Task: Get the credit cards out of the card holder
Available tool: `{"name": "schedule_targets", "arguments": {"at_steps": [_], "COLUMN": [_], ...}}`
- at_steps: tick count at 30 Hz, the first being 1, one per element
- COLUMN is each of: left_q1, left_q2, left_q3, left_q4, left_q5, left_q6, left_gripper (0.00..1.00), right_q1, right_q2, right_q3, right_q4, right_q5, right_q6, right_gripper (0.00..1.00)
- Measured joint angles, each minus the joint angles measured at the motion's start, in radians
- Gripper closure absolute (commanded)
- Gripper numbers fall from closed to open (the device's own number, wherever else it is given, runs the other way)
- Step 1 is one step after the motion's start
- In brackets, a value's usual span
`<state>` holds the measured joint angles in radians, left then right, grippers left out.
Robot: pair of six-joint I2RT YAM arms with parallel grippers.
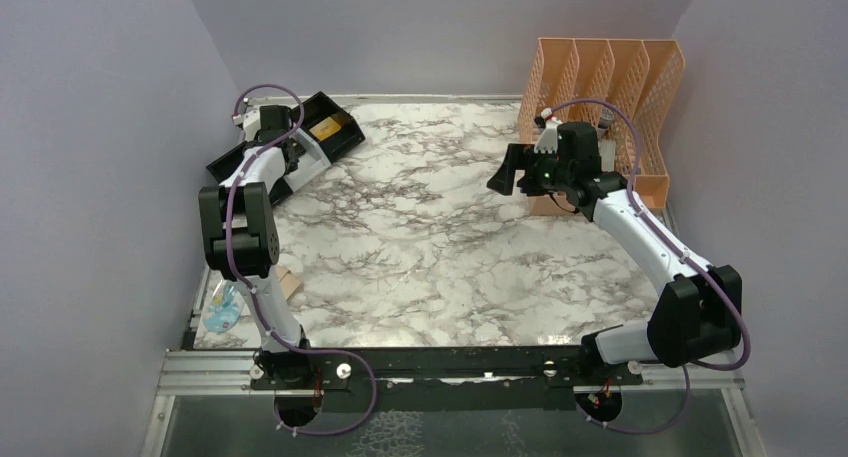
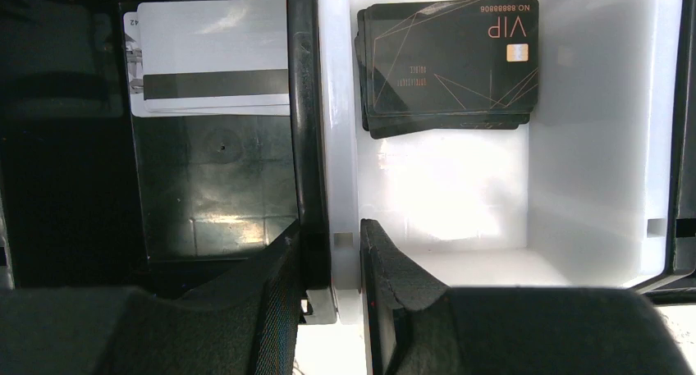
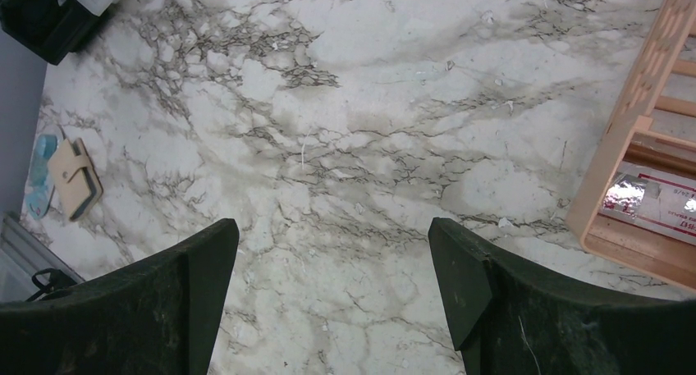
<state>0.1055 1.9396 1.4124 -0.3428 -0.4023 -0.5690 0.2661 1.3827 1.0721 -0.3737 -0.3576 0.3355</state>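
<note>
The tan card holder lies folded near the table's left edge, with bluish clear plastic sticking out beside it; it also shows as the card holder in the top view. A stack of dark grey credit cards lies in the white bin. A pale card with a dark stripe lies in the black bin. My left gripper is shut on the two bins' adjoining walls, one finger in each bin. My right gripper hangs open over bare marble, holding nothing.
A gold card lies in another black bin at the back left. The peach mesh file organizer stands at the back right, close behind my right gripper. Grey walls close in the table's sides.
</note>
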Motion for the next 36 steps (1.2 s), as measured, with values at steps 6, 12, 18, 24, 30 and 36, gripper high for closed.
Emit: {"name": "schedule_targets", "arguments": {"at_steps": [6,12,18,24,30,36], "left_q1": [-0.003,-0.041,-0.149,-0.31,-0.444,-0.544], "left_q2": [-0.039,-0.076,-0.103,-0.105,-0.105,-0.105], "left_q3": [-0.048,-0.094,-0.132,-0.138,-0.138,-0.138], "left_q4": [0.002,0.002,0.008,0.02,0.021,0.02], "left_q5": [0.038,0.048,0.042,0.035,0.035,0.035], "left_q6": [0.003,0.005,0.018,0.026,0.025,0.016], "left_gripper": [0.8,0.8,0.8,0.8,0.8,0.8], "right_q1": [0.0,0.0,0.0,0.0,0.0,0.0], "right_q2": [0.01,0.013,0.013,0.013,0.007,-0.032], "right_q3": [-0.006,-0.013,-0.017,-0.024,-0.039,-0.055], "right_q4": [0.0,-0.001,0.0,-0.001,-0.003,-0.01], "right_q5": [0.0,0.0,0.001,0.003,0.045,0.109], "right_q6": [0.0,0.001,0.001,0.002,0.01,0.027], "right_gripper": [0.13,0.13,0.13,0.13,0.13,0.13]}}
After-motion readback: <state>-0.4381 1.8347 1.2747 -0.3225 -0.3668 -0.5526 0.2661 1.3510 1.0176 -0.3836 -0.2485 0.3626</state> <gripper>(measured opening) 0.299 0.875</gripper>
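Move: The left hand already grips the wall between the left black tray and the white tray, bound for open table some 25 cm to its right and 5 cm back. The black VIP cards lie about 9 cm ahead, 1 cm right; the white cards 3 cm ahead, 10 cm left; the yellow card 14 cm ahead, 10 cm right; the beige card holder 24 cm straight back. From the right hand, that open spot is roughly 29 cm left, 2 cm ahead. Keeping its pinch on the wall between the black and white trays, the left hand drags the tray box level across the table, easing back a little first, then sweeping right, about 25 cm in all and some 5 cm back, while swinging about 35 degrees clockwise. The open right hand sinks slightly, then drifts a little right. ##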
